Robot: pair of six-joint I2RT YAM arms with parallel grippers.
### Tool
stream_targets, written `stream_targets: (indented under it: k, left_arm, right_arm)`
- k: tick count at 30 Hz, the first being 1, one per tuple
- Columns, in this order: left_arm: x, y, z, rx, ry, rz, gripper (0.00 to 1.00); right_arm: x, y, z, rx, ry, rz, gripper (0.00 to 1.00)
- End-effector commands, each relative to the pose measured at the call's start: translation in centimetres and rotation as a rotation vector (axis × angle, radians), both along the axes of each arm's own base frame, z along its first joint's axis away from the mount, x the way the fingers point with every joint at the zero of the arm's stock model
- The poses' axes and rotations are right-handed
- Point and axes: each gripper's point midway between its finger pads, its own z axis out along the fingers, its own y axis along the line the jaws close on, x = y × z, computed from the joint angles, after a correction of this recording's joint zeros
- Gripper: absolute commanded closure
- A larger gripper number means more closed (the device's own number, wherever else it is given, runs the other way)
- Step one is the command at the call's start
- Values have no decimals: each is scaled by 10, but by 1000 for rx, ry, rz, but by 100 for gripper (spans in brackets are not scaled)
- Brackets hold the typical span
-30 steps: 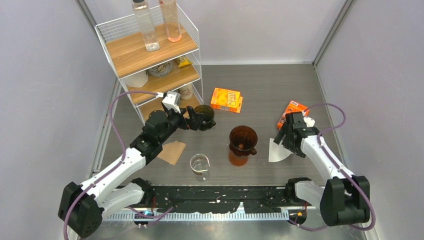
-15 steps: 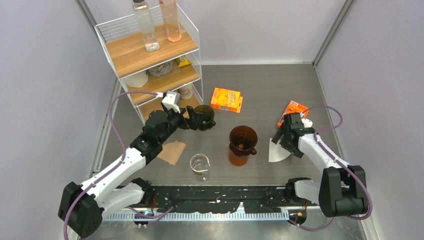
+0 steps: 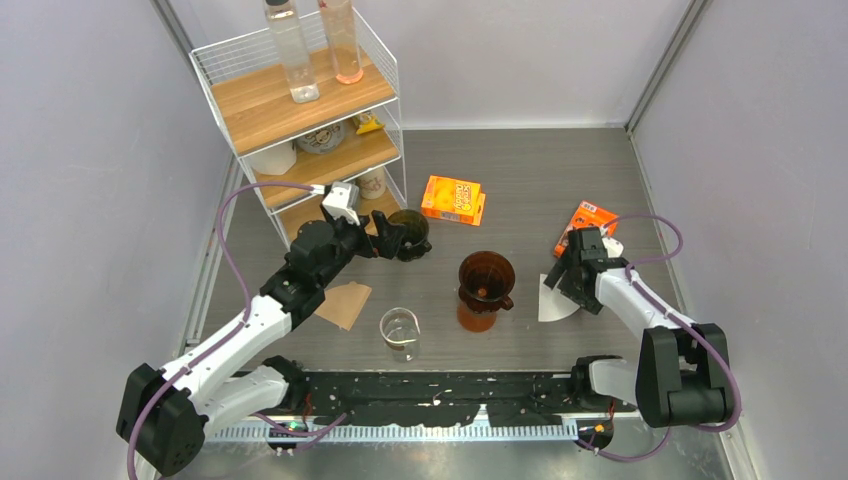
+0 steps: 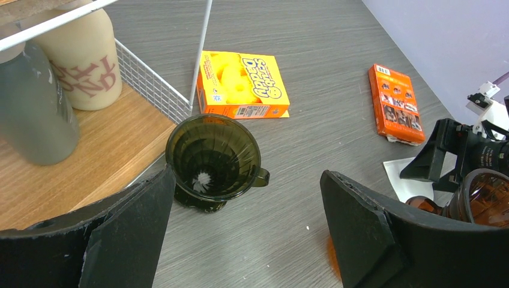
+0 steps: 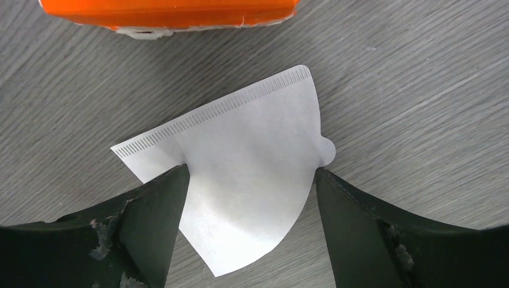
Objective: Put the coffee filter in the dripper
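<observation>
A white coffee filter [image 5: 246, 162] lies flat on the grey table [image 3: 540, 170], right of the amber dripper [image 3: 486, 280]. My right gripper [image 5: 251, 173] hangs low over the filter [image 3: 553, 302], open, one finger at each side edge; the left fingertip [image 5: 171, 186] overlaps the paper's edge. A second, dark olive dripper [image 4: 213, 159] stands beside the shelf. My left gripper [image 4: 247, 175] is open and empty just in front of it, shown in the top view as the left gripper [image 3: 400, 240] next to the olive dripper [image 3: 411, 228].
A wire shelf [image 3: 300, 110] with bottles and jars stands at the back left. An orange sponge box [image 3: 453, 199] and a smaller orange box [image 3: 585, 222] lie on the table. A brown paper filter [image 3: 345, 303] and a glass beaker [image 3: 400, 330] sit near the front.
My right gripper has shifted slightly toward the white filter and its jaws have narrowed a little around it. The left arm has not moved.
</observation>
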Motion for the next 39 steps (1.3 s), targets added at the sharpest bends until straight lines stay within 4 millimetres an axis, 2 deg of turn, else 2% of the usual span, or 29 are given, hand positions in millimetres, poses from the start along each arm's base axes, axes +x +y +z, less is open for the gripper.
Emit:
stream_targets:
  k: [1,10,15,17,27,30,35,37,39]
  left_arm:
    - [3,2,17,-29,-55,19,1]
    - [7,5,13,-7,-42,45,1]
    - [8,6,12,-4,-42,52,1]
    - [8,7,12,-3,-42,56,1]
    - [9,6,12,-3,-38,56,1]
    - [8,7,11,-3,-35,56,1]
    - [8,7,12,-5,-38,54,1]
    - [7,6,13,-5,-39,49,1]
    - [6,5,14,-7,-41,45,1]
  right_arm:
    - [2,8,-12,51,-6,14,19]
    - [-2,11,-19,68,21,15,38]
    - [5,16,-17,89,5,61,58]
    - [7,17,-16,91,0,68,63]
    - [10,18,-17,90,-1,85,81]
    - [11,18,-18,92,-4,94,94]
    - [18,20,-10,97,-36,120,95]
    - [23,21,-1,92,-68,140,95]
    - [33,23,16,90,-123,170,95]
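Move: The white coffee filter lies flat almost directly under the right hand's open fingers, its middle some 1 cm to the left and about 1 cm below. From that hand, the brown dripper on its server stands about 17 cm to the left, 2 cm nearer the base and 13 cm higher; the orange razor box lies about 13 cm ahead and 4 cm to the right. From the left hand, the filter is roughly 37 cm right, 8 cm back and 22 cm below. The right fingers gather and pinch the filter by its right-hand edge, close to the small round tab, closing steadily from nearly wide open to almost shut. Meanwhile the hand slides level, just above the table, about 3 cm forward, and from midway also edges a little left; the wrist tips up by only some five degrees. ##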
